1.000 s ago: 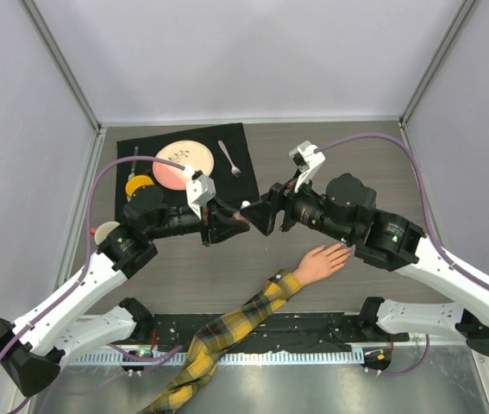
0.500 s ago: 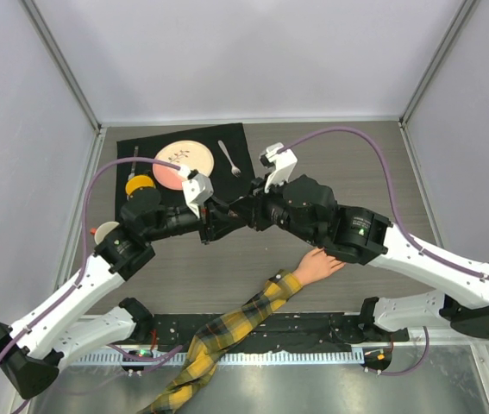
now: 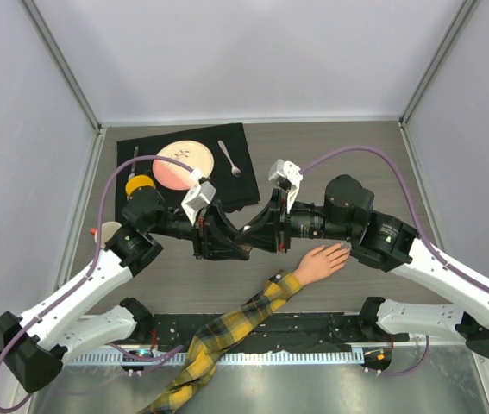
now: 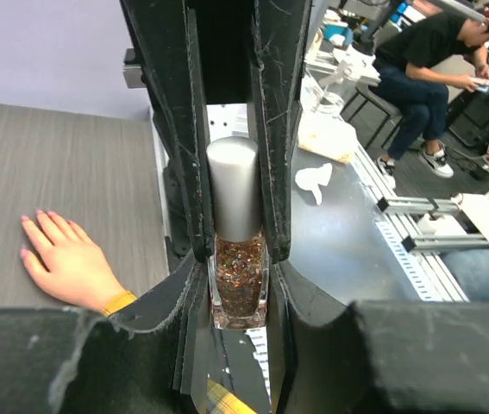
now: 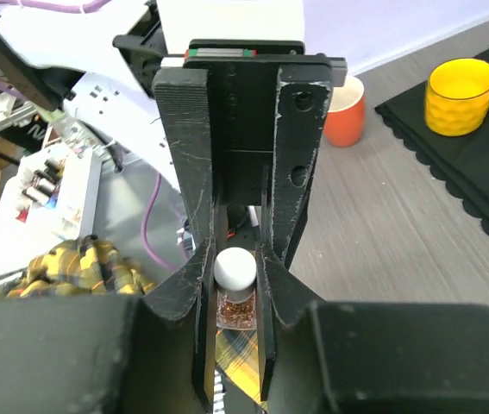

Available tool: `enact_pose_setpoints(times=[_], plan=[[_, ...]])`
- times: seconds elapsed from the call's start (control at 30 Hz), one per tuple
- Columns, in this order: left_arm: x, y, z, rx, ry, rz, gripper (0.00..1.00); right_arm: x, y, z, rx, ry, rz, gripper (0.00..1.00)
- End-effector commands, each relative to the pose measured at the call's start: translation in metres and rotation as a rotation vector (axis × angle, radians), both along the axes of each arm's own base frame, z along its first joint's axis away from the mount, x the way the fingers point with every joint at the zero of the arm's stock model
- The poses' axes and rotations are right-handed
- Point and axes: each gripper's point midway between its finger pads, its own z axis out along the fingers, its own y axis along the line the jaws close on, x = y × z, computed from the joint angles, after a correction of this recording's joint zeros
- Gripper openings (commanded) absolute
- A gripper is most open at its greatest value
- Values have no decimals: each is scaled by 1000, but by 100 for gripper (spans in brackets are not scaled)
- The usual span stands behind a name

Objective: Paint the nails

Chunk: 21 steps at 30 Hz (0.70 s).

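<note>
A small nail polish bottle [image 4: 238, 285] of brown glitter with a silver cap [image 4: 234, 198] hangs above the table between both arms. My left gripper [image 4: 238, 269] is shut on its glass body. From the other side my right gripper [image 5: 235, 263] is shut on the cap [image 5: 235, 269]. In the top view the two grippers meet at the bottle [image 3: 246, 235]. The pale mannequin hand [image 3: 317, 263] lies flat to the right and below them, on a yellow plaid sleeve [image 3: 244, 319]. Its nails [image 4: 41, 216] look pinkish at the fingertips.
A black mat [image 3: 231, 185] at the back left carries a pink plate [image 3: 184, 164], a fork [image 3: 229, 158] and a yellow cup [image 3: 139, 185]. An orange cup [image 5: 345, 112] stands beside the mat. A black rail [image 3: 313, 332] runs along the near table edge.
My right gripper was open a second ago; it slid over the bottle's cap and closed on it. Both arms shifted slightly toward the near edge, the left still gripping the bottle.
</note>
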Motion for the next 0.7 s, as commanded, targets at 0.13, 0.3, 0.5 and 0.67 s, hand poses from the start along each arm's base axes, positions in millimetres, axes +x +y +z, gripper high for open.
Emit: enact_pose_setpoints(times=[0.13, 0.3, 0.5, 0.67], plan=[[32, 1, 19, -14, -206, 231, 0, 42, -28, 6, -9, 29, -326, 69], [62, 5, 12, 21, -221, 407, 0, 67, -52, 20, 13, 57, -540, 73], [70, 8, 9, 33, -230, 460, 0, 75, -44, 20, 28, 102, -623, 73], [78, 12, 8, 42, -237, 512, 0, 82, -30, 20, 28, 117, -666, 70]])
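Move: The polish cap is already between the right fingers, right at that hand's point, and the bottle body lies about 3 cm to its left. From the left hand, which holds the bottle, the cap is some 3 cm to the right and 1 cm back. Well below, roughly 32 cm under the right hand, the false hand lies about 10 cm ahead and 20 cm to the right, and the sleeve cuff about 4 cm ahead and 9 cm to the right. Open the right fingers wide to let go of the cap, swing that hand forward about 7 cm while drawing it some 4 cm to the right, and turn it clockwise about 30 degrees. Keep the left grip shut on the bottle and carry it forward alongside, about as far, turning counter-clockwise and sinking slightly. ##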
